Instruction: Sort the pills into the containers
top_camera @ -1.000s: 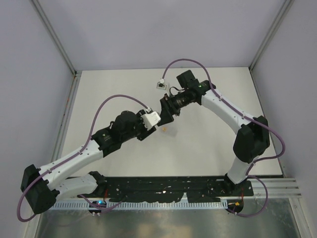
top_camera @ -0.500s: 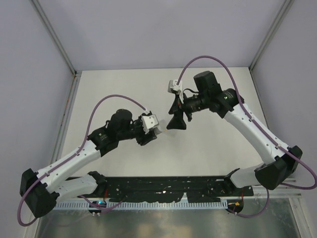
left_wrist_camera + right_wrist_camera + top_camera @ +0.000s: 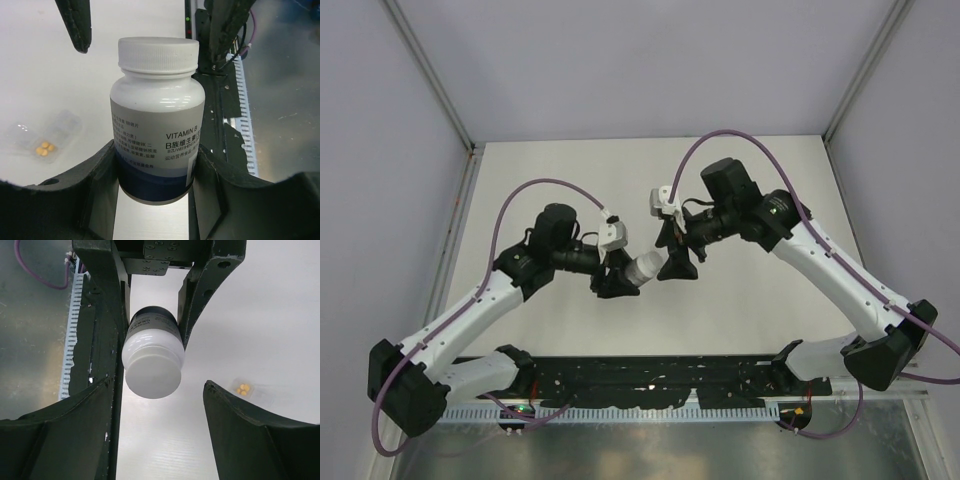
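Observation:
My left gripper [image 3: 620, 278] is shut on the lower body of the bottle [image 3: 644, 268], a white-capped vitamin bottle with a blue and white label. It holds the bottle above the table with the cap pointing at my right gripper [image 3: 678, 262]. In the left wrist view the bottle [image 3: 157, 115] fills the middle between my fingers [image 3: 100, 170]. My right gripper [image 3: 157, 390] is open, its jaws spread wide just in front of the cap [image 3: 152, 372] and not touching it. The clear packet [image 3: 45, 136] lies flat on the table with four orange pills [image 3: 44, 148] inside. It also shows in the right wrist view [image 3: 246, 389].
The white table [image 3: 760, 180] has grey enclosure walls at the back and sides. A black perforated rail [image 3: 650, 378] runs along the near edge by the arm bases. Purple cables [image 3: 535, 192] loop over both arms.
The left gripper has swung the bottle up and turned it so the cap faces right. The right arm has raised its open gripper to the cap.

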`<state>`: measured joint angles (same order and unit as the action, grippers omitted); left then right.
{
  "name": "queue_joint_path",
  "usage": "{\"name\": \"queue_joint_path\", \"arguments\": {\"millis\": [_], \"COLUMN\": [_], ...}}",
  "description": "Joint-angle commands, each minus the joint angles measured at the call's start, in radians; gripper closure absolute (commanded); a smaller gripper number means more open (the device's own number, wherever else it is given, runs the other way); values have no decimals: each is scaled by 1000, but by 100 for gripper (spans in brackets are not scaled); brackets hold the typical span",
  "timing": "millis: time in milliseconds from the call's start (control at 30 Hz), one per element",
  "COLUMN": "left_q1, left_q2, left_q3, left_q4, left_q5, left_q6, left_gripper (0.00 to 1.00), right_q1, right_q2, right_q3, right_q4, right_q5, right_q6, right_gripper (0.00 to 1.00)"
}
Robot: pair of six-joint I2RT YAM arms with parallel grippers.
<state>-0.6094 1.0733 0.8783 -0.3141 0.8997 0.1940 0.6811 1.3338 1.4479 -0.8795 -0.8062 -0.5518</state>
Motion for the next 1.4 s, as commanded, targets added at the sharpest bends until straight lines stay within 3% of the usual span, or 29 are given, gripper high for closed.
{"name": "queue_joint_path", "arguments": {"millis": [0,467,733,1367], "left_q1": [3,3,2,2], "left_q2": [10,31,22,-45], "left_q3": [44,53,42,-16], "left_q4": [-8,-10,0,79], "left_q5": [100,97,25,-387], "left_q6": [-11,-13,-13,-28], "left_gripper": [100,100,100,100], "right_q1": [9,26,26,-8], "right_q2": [-28,34,68,182], "right_q3": [14,37,51,94], "right_q4": [-4,-10,-12,5], "right_q5": [-11,-62,-79,-68], "right_q6": [-30,-17,18,139], "right_gripper": [25,46,67,70]}}
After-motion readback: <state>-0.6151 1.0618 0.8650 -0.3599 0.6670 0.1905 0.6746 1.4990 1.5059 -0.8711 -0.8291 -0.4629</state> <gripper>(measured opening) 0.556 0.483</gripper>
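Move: The vitamin bottle is already held near its base by the left fingers, and its white cap lies about 5 cm to the right of the left hand and 3 cm above it, 1 cm ahead. From the right hand, whose open fingers stand either side of the cap, it is some 2 cm left and 1 cm lower, level fore and aft. The clear pill box lies on the table about 12 cm ahead of the right hand, 1 cm left and roughly 25 cm below. The bottle's cap is pinched by the right fingers, which ease left onto it and close from both sides while both hands drift back about 1 cm. With the left fingers keeping their grip on the bottle, both hands then carry it together forward roughly 3 cm, sinking and edging left, towards the pill box; the left wrist turns some 15 degrees, mostly counter-clockwise. ##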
